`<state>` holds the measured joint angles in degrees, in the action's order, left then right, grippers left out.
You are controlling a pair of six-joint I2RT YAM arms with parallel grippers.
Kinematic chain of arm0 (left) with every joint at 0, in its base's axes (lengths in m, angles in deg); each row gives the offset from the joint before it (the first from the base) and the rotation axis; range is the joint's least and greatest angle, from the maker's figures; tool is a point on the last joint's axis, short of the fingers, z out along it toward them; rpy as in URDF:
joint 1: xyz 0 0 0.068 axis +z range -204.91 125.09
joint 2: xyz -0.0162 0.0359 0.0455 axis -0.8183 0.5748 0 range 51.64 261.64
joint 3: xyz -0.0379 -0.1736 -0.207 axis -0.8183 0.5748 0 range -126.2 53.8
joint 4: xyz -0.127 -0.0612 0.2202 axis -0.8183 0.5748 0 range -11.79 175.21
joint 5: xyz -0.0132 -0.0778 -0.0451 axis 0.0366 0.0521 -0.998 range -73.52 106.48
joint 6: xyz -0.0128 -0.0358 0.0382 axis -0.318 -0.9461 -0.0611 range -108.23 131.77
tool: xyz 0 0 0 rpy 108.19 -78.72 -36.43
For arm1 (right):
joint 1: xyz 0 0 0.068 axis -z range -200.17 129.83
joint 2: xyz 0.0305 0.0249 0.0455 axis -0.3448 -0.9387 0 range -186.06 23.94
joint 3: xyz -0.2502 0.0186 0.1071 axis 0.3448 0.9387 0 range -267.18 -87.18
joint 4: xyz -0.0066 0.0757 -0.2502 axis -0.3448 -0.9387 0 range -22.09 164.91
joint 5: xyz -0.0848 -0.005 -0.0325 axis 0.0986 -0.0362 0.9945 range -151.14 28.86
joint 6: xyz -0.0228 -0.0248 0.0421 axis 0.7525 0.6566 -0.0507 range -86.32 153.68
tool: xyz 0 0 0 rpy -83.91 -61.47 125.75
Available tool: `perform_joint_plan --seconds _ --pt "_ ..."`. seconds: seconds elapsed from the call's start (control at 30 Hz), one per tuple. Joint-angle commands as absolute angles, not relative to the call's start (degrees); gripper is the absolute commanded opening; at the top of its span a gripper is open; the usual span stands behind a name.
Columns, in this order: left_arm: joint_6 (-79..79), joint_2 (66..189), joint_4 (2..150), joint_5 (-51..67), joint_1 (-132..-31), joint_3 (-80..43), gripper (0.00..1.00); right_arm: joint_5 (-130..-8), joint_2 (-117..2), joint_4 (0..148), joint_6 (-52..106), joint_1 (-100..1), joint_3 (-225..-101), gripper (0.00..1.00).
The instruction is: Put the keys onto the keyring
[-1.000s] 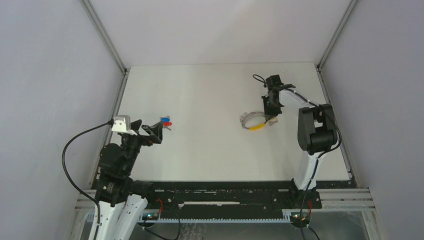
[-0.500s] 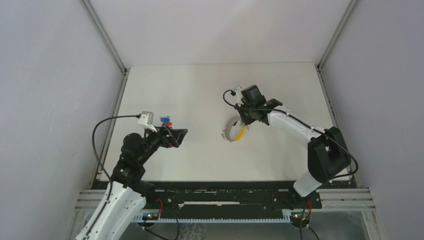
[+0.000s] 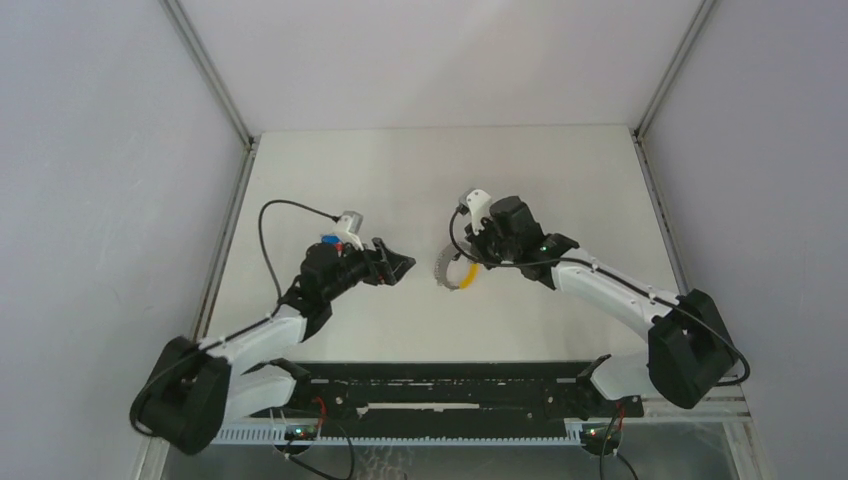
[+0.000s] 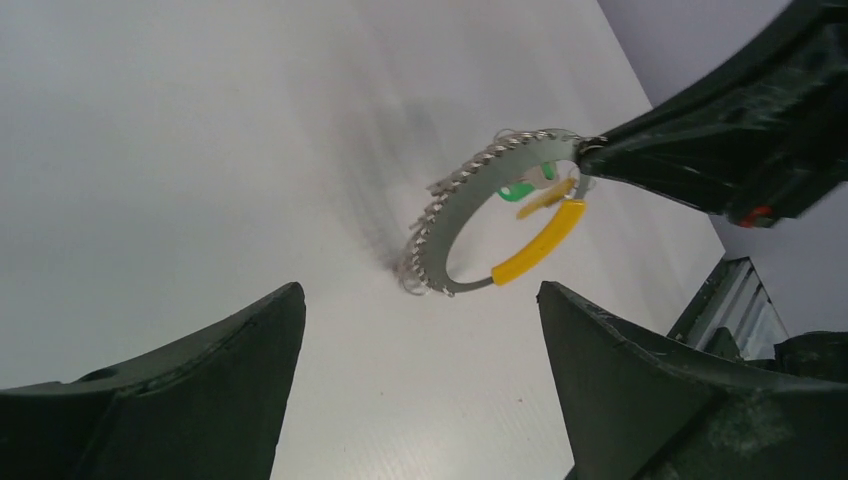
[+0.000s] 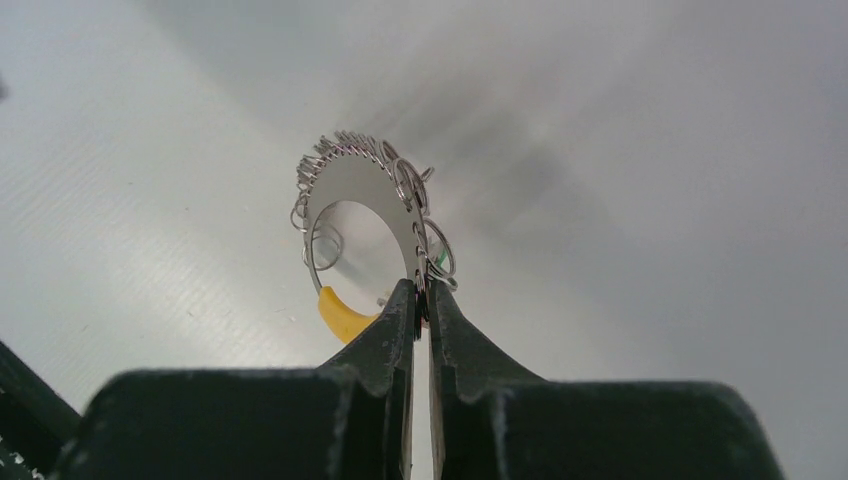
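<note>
The keyring (image 3: pixel 452 270) is a thin metal ring strung with small silvery loops and a yellow tab (image 3: pixel 466 279). It hangs just above the white table (image 3: pixel 560 180) near the middle. My right gripper (image 3: pixel 472 262) is shut on its rim. In the right wrist view the fingertips (image 5: pixel 421 302) pinch the ring (image 5: pixel 362 185) next to the yellow tab (image 5: pixel 340 312). My left gripper (image 3: pixel 396 265) stands open and empty, a short way left of the ring. It faces the keyring (image 4: pixel 470 205) in the left wrist view. A blue key head (image 3: pixel 327 241) peeks out behind the left wrist.
Grey walls with metal corner posts (image 3: pixel 210 70) close in the table on three sides. A black rail (image 3: pixel 450 385) runs along the near edge between the arm bases. A small green piece (image 4: pixel 516 189) hangs on the ring near the right fingers.
The left arm has swung right, past the keys, toward the middle of the table. The right arm has carried the keyring left and nearer, and the ring now faces the left gripper.
</note>
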<state>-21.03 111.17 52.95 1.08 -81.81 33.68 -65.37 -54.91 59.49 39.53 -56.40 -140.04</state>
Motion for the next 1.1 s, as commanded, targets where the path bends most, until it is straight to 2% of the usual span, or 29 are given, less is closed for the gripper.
perform_joint_plan --seconds 0.0,0.33,0.57,0.8,0.83,1.0,1.07 --pt "-20.58 121.87 34.12 -3.82 -82.22 31.89 0.89 -69.44 -50.07 69.01 41.13 -57.12 -138.17 0.0" --pt "-20.98 142.73 12.56 -16.07 -82.18 27.7 0.76 -72.85 -48.88 71.21 41.54 -58.14 -136.58 0.0" --pt "-22.01 148.15 6.09 -21.03 -82.16 26.05 0.69 -75.1 -47.19 72.53 41.11 -58.22 -135.97 0.0" --pt "-22.17 148.57 2.44 -24.23 -82.21 26.74 0.6 -75.42 -44.84 73.11 41.08 -58.22 -134.93 0.0" --pt "-22.16 148.32 2.33 -24.68 -82.16 26.84 0.57 -75.51 -44.56 73.49 40.95 -58.25 -134.6 0.0" --pt "-22.02 145.81 1.4 -25.43 -82.2 28.63 0.3 -75.37 -43.21 74.28 40.62 -58.26 -133.41 0.0" --pt "-21.57 143.93 1.91 -24.83 -82.18 29.54 0.22 -75.0 -42.46 74.57 40.44 -58.25 -132.53 0.0"
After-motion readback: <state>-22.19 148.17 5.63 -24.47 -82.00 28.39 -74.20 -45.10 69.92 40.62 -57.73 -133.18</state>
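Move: The keyring hangs from my closed right fingers. Its middle is about 12 cm right of my open left hand, 1 cm ahead and 5 cm lower. My right fingertips are some 16 cm right of my left hand, 4 cm ahead and 2 cm lower. The blue and red keys lie on the table, 17 cm left, 10 cm ahead and 13 cm below it. From my right hand, the keyring's middle is 4 cm left, 3 cm back and 3 cm below. I bring my left hand about 8 cm right to the keyring's coiled band, first dipping nearly 5 cm, then climbing back about 4 while turning clockwise some 25 degrees. Its fingers close from wide open to nearly shut, pinching the band beside my right grip. My right hand keeps its pinch and lifts the ring about 4 cm, drawing it left and slightly back towards my left fingers. ##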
